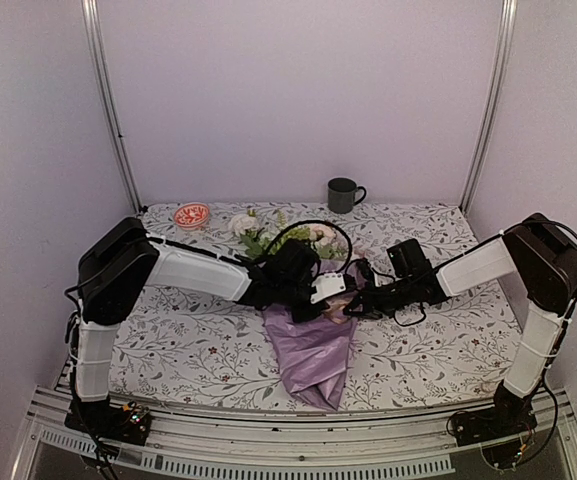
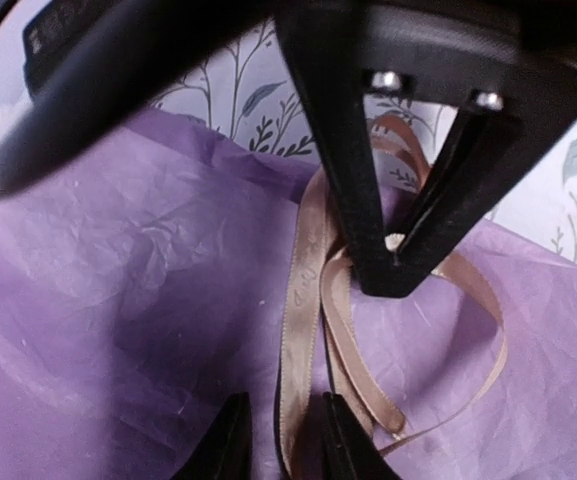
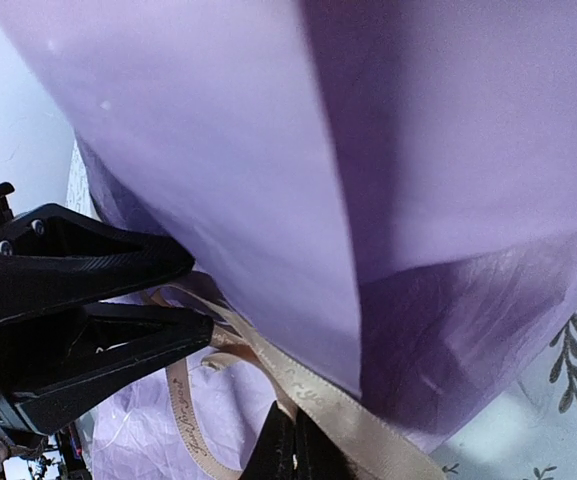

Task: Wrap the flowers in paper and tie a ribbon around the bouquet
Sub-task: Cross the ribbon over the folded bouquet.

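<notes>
The bouquet lies mid-table: lilac paper [image 1: 313, 355] rolled into a cone, with the flowers [image 1: 268, 235] sticking out at its far end. Both grippers meet at the cone's waist. A beige ribbon [image 2: 303, 300] loops over the paper there. My left gripper [image 2: 283, 440] is open, and one ribbon strand runs loosely between its fingers. My right gripper [image 3: 298, 445] is shut, its tips pinching the ribbon [image 3: 368, 420] right beside the paper. In the left wrist view the right gripper [image 2: 393, 275] comes in from above, with ribbon loops around its tip.
A dark mug [image 1: 343, 195] stands at the back centre. A small red-and-white bowl [image 1: 191, 215] sits at the back left. The floral table cloth [image 1: 438, 340] covers the table. Metal posts and pale walls close it in.
</notes>
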Action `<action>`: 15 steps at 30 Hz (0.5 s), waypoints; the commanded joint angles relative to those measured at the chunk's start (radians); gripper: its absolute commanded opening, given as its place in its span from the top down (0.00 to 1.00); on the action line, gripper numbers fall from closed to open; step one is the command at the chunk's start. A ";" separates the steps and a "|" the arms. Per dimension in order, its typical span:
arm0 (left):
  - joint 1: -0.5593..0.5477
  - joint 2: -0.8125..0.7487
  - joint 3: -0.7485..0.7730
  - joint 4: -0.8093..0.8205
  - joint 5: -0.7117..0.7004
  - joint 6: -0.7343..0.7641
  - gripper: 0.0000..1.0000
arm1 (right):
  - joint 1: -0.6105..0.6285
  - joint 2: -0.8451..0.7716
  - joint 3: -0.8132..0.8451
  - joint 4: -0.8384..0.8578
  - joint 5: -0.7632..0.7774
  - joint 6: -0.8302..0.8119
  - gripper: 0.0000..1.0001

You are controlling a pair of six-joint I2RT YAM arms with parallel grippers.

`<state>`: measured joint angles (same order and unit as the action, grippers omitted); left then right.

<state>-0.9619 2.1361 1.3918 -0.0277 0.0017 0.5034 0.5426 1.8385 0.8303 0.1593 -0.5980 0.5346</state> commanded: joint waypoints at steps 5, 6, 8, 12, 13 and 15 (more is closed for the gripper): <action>-0.019 0.043 0.004 0.022 -0.200 0.014 1.00 | -0.004 0.010 -0.007 0.021 -0.013 0.001 1.00; -0.021 0.036 -0.001 0.027 -0.202 0.009 1.00 | -0.005 0.012 -0.007 0.020 -0.011 0.002 1.00; -0.020 -0.003 -0.021 0.050 -0.191 -0.016 1.00 | -0.007 0.015 -0.008 0.019 -0.007 0.001 1.00; 0.007 -0.110 -0.079 0.124 -0.095 -0.147 1.00 | -0.010 0.039 -0.004 0.011 -0.009 0.001 1.00; 0.018 -0.130 -0.091 0.147 -0.056 -0.184 1.00 | -0.010 0.047 -0.003 0.010 -0.012 0.000 1.00; 0.040 -0.158 -0.118 0.193 0.028 -0.262 1.00 | -0.010 0.061 0.003 0.004 -0.018 -0.004 1.00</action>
<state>-0.9611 2.0823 1.3102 0.0414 -0.1081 0.4091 0.5381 1.8633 0.8303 0.1612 -0.6033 0.5350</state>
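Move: A strand of the ribbon lies between the left hand's slightly open fingertips, about 1 cm ahead and 1 cm below. The right gripper, holding ribbon at the bouquet's edge, is some 7 cm to the left hand's right at about its height. The flower heads are about 20 cm ahead of the left hand and 5 cm left; the purple paper's tail is roughly 14 cm back, straight behind it. From the right hand the strand lies about 7 cm left and 1 cm ahead. Close the left fingers fully on the ribbon strand while easing them forward and left and dipping slightly towards the paper. Then keep drawing left, away from the right gripper, and lift about 1.5 cm, about 2 cm left in all, turning the hand a little counter-clockwise. Keep the right fingers shut on their ribbon, letting that hand sink about 1 cm at the end. ##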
